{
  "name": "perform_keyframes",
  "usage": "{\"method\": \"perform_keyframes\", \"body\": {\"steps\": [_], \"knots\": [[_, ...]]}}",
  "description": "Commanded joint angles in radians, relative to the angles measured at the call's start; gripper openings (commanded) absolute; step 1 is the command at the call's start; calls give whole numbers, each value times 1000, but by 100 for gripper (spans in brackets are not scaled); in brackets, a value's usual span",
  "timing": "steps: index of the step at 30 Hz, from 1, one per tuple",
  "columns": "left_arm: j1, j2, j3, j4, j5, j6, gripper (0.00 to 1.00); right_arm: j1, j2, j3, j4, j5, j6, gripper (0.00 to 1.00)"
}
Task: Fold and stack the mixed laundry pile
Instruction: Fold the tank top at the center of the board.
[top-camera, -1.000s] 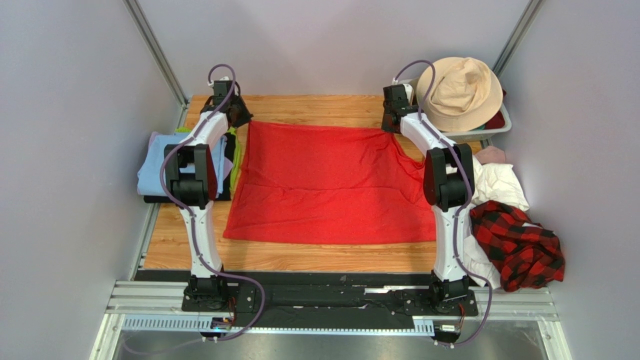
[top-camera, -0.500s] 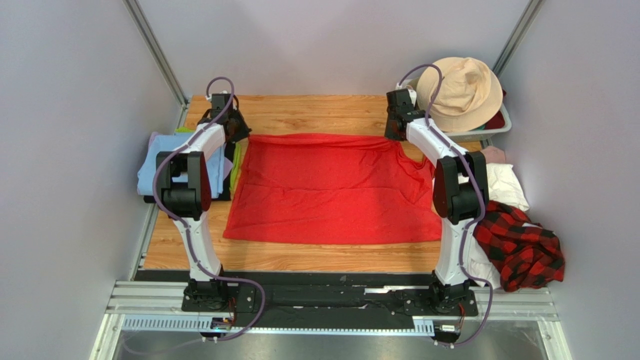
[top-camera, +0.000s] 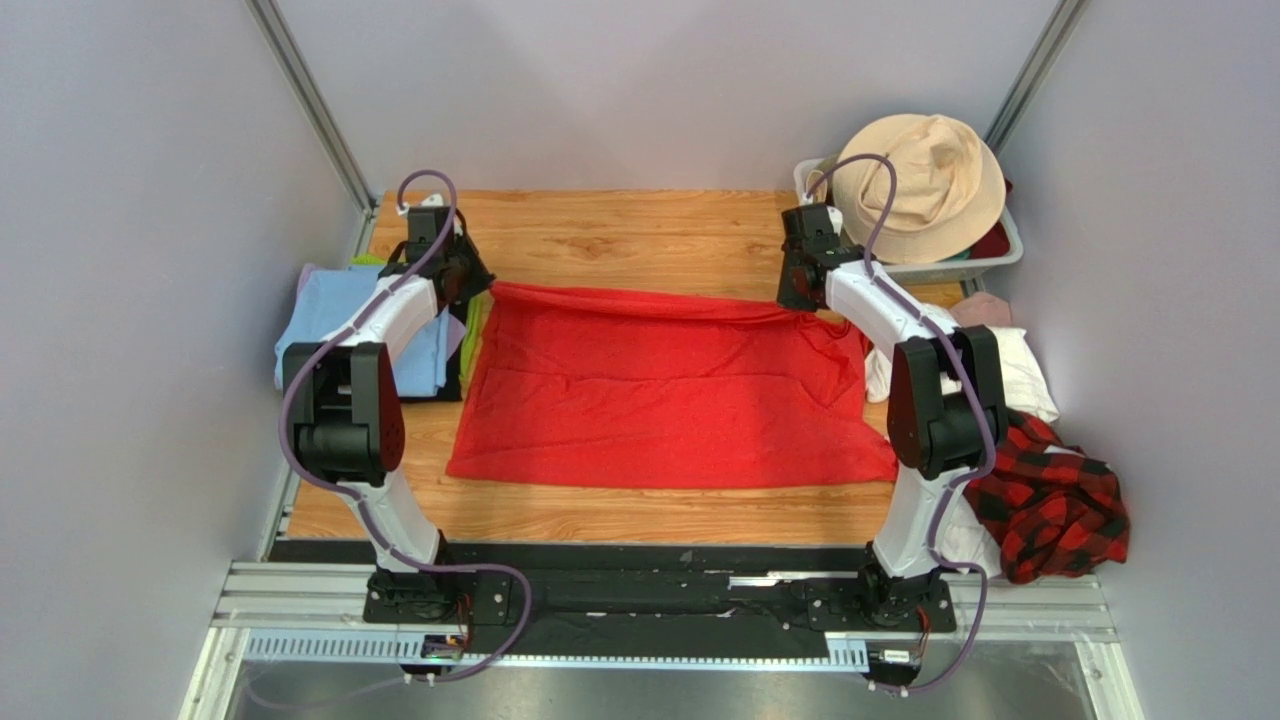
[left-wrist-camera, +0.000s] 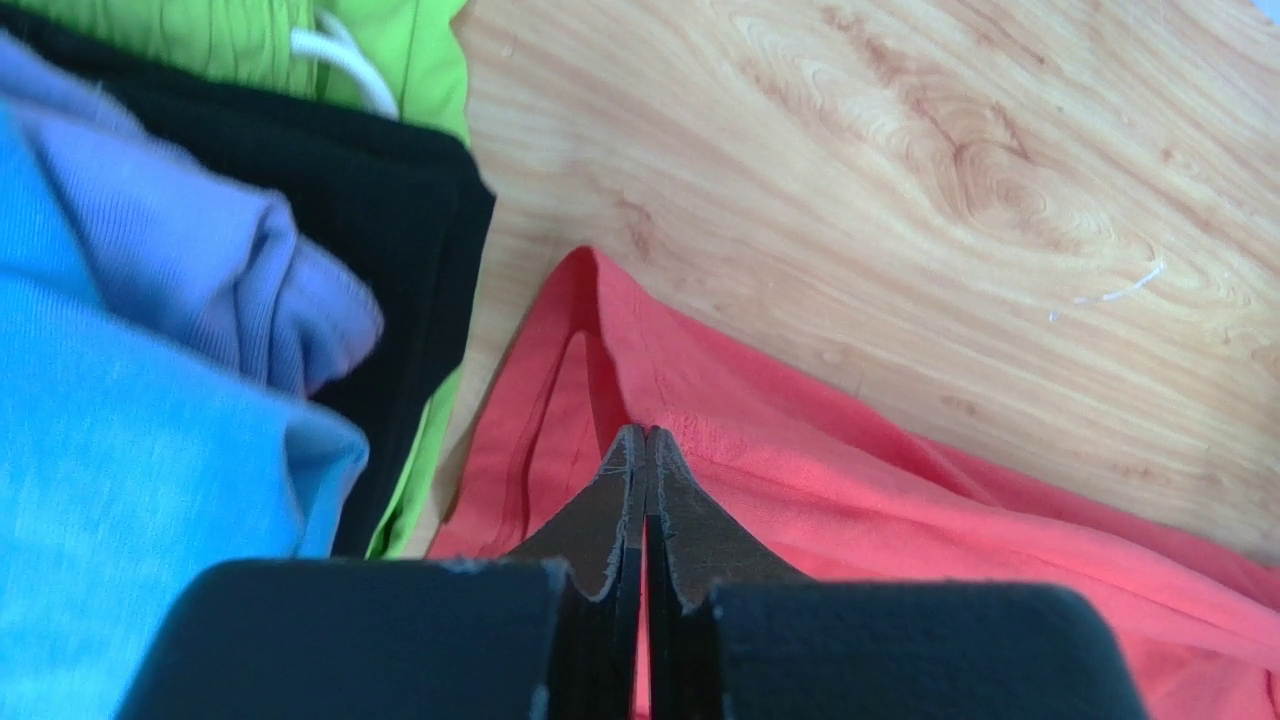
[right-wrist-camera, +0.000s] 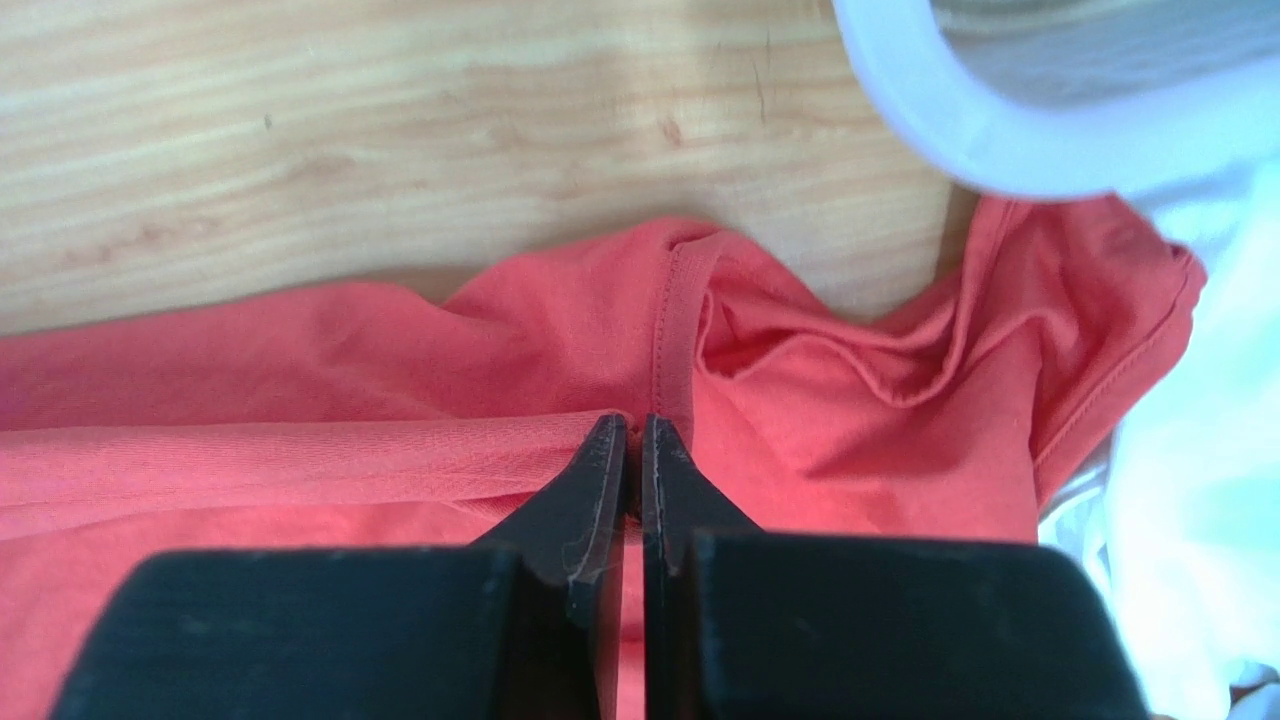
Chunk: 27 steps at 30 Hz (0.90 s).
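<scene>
A large bright red T-shirt (top-camera: 661, 398) lies spread over the middle of the wooden table. My left gripper (top-camera: 475, 288) is shut on its far left corner, and the left wrist view shows red fabric (left-wrist-camera: 902, 510) pinched between the closed tips (left-wrist-camera: 646, 438). My right gripper (top-camera: 795, 296) is shut on the far right corner, its closed tips (right-wrist-camera: 633, 428) gripping a fold of the shirt (right-wrist-camera: 842, 390) beside a seam. The far edge is lifted and stretched between the two. At the right edge lie white cloths (top-camera: 1025, 375), a red-and-black plaid shirt (top-camera: 1059, 503) and a small pink piece (top-camera: 984, 309).
Folded light blue (top-camera: 323, 323), black and green cloths (left-wrist-camera: 135, 450) are stacked at the left edge, close beside my left gripper. A white slatted basket (top-camera: 1004, 248) with a beige bucket hat (top-camera: 920, 180) stands at the far right; its rim (right-wrist-camera: 962, 143) is just beyond my right gripper.
Both grippers have drawn the shirt's far edge toward the near side. The arms' elbows have swung outward. The shirt's far part now covers less of the table.
</scene>
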Motion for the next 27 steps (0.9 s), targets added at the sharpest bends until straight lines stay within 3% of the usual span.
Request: {"method": "perform_keyframes", "body": {"steps": [1, 19, 27], "knots": [[5, -86, -68, 55, 1, 8, 0, 6, -89, -48, 9, -10, 21, 0], [5, -278, -274, 77, -7, 2, 0, 29, -151, -241, 58, -36, 88, 0], [5, -316, -277, 31, -22, 5, 0, 31, -183, -215, 29, -12, 81, 0]]}}
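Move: Back towards the robot lies the near hem of the tank top, whose far edge both shut grippers already hold off the board. From the left hand the hem's near corner is about 28 cm back, 2 cm left and 9 cm lower, with the folded pile some 15 cm left and 5 cm back. From the right hand the other near corner is about 25 cm back, 10 cm right and 6 cm lower; the basket is roughly 17 cm ahead and 17 cm right, the white cloth 22 cm right and 5 cm back. Drawing the pinched far edge back over the tank top towards its near hem, both hands come about 6.5 cm towards the robot side by side, slowing to a stop. The left dips a little, then recovers its height; the right also sinks some 3.5 cm towards the board, its fingers tipping slightly more downward. Both keep their pinch. ##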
